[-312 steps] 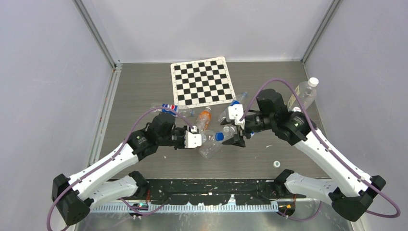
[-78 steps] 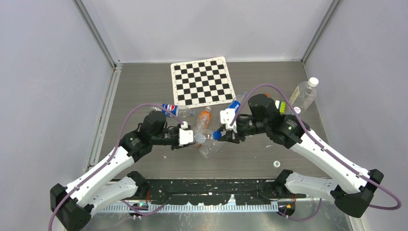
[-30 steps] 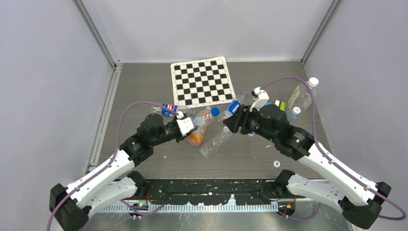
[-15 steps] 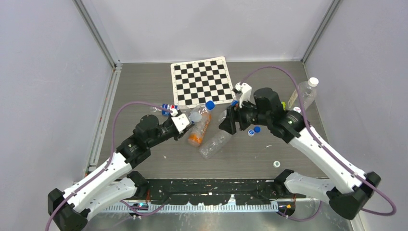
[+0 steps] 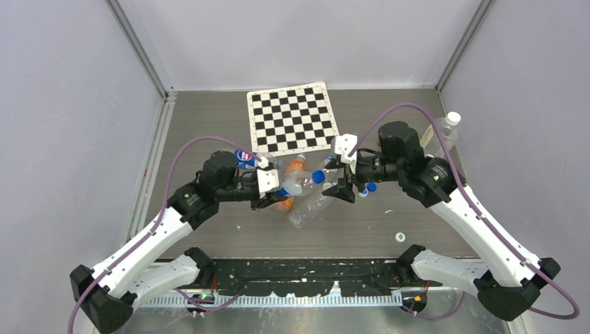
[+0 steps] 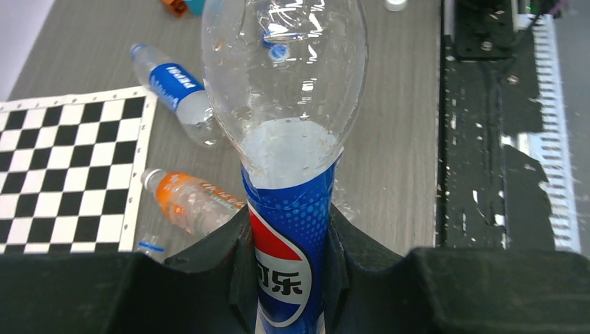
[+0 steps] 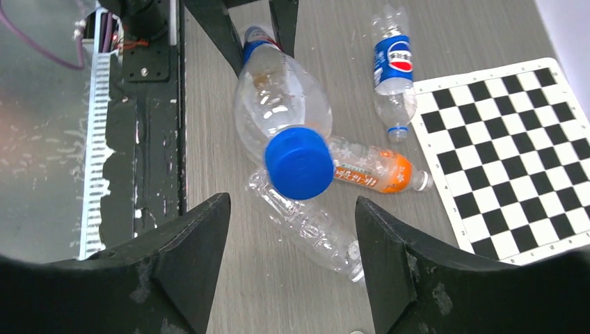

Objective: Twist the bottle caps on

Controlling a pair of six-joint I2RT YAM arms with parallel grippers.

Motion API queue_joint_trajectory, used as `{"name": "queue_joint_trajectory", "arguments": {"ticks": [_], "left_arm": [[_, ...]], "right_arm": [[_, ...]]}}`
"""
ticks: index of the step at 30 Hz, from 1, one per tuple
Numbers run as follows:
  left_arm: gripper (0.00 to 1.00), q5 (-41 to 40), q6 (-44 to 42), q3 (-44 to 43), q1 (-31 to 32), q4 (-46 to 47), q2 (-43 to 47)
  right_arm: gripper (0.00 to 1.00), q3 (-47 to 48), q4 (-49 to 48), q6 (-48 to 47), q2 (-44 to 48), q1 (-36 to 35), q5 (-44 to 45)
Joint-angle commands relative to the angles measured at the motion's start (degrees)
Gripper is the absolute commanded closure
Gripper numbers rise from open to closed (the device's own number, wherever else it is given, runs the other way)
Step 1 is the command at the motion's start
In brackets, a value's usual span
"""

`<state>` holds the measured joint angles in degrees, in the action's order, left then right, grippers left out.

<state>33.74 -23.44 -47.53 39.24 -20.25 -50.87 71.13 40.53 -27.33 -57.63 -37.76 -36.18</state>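
My left gripper (image 5: 277, 189) (image 6: 289, 233) is shut on the blue-labelled waist of a clear Pepsi bottle (image 5: 296, 185) (image 6: 285, 76), held off the table. A blue bottle cap (image 5: 318, 177) (image 7: 299, 163) sits on its neck and points right. My right gripper (image 5: 343, 189) (image 7: 292, 203) faces that cap end-on. It is open and holds nothing, with the cap just ahead of its fingertips. Loose blue bottle caps (image 5: 367, 188) lie by the right gripper. A white bottle cap (image 5: 400, 237) lies near the front.
An orange-labelled bottle (image 5: 295, 167) (image 7: 372, 172) and a crushed clear bottle (image 5: 311, 209) (image 7: 309, 226) lie under the held bottle. Other Pepsi bottles (image 5: 247, 157) (image 6: 174, 87) lie nearby. A white-capped bottle (image 5: 440, 133) stands at the far right. The checkerboard (image 5: 292, 118) is at the back.
My left arm has swung the held bottle so its capped end now points right instead of diagonally away. My right gripper has come down level with the cap, jaws slightly narrower than a second ago.
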Motion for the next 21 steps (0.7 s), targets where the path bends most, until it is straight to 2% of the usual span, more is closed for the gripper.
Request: {"name": "queue_joint_trajectory", "arguments": {"ticks": [1,5,16,18,21], "left_arm": [[0.68,8.42,-3.61,-4.42,-0.17,-5.32,-0.96],[0.68,9.78,-4.80,-5.54,-0.25,-6.74,-1.59],[0.68,11.05,-4.95,-6.23,-0.22,-6.93,-2.91],[0.68,11.30,-4.86,-6.39,-0.22,-6.82,-3.08],[0.68,11.95,-4.69,-6.61,-0.17,-6.67,-3.52]], "right_arm": [[0.30,2.67,0.42,-7.23,-1.18,0.14,-5.63],[0.35,3.40,0.15,-7.47,-1.80,0.14,-9.16],[0.60,4.04,-0.59,-6.18,-1.50,0.14,-12.71],[0.66,3.90,-0.68,-5.93,-1.64,0.14,-12.87],[0.82,3.72,-0.82,-5.13,-2.28,0.14,-13.15]]}}
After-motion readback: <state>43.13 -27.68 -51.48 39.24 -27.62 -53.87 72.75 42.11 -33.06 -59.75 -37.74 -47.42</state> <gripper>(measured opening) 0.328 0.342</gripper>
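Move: From the right gripper, the blue cap on the held Pepsi bottle is about 3 cm to the left, 1 cm ahead and 1 cm above. On the table some 27 cm below, the clear bottle lies about 4 cm left and level fore and aft; the orange-label bottle is about 12 cm left and 10 cm ahead. From the left gripper, the cap is about 12 cm right, 3 cm ahead and 7 cm up. Close the right fingers from wide open onto both sides of the blue cap while easing that gripper back about 2 cm and slightly left, turning it some 10 degrees counter-clockwise. With the left gripper, keep hold of the bottle's label, draw it back just under 3 cm and swing it some 10 degrees clockwise, bringing the cap between the right pads. ##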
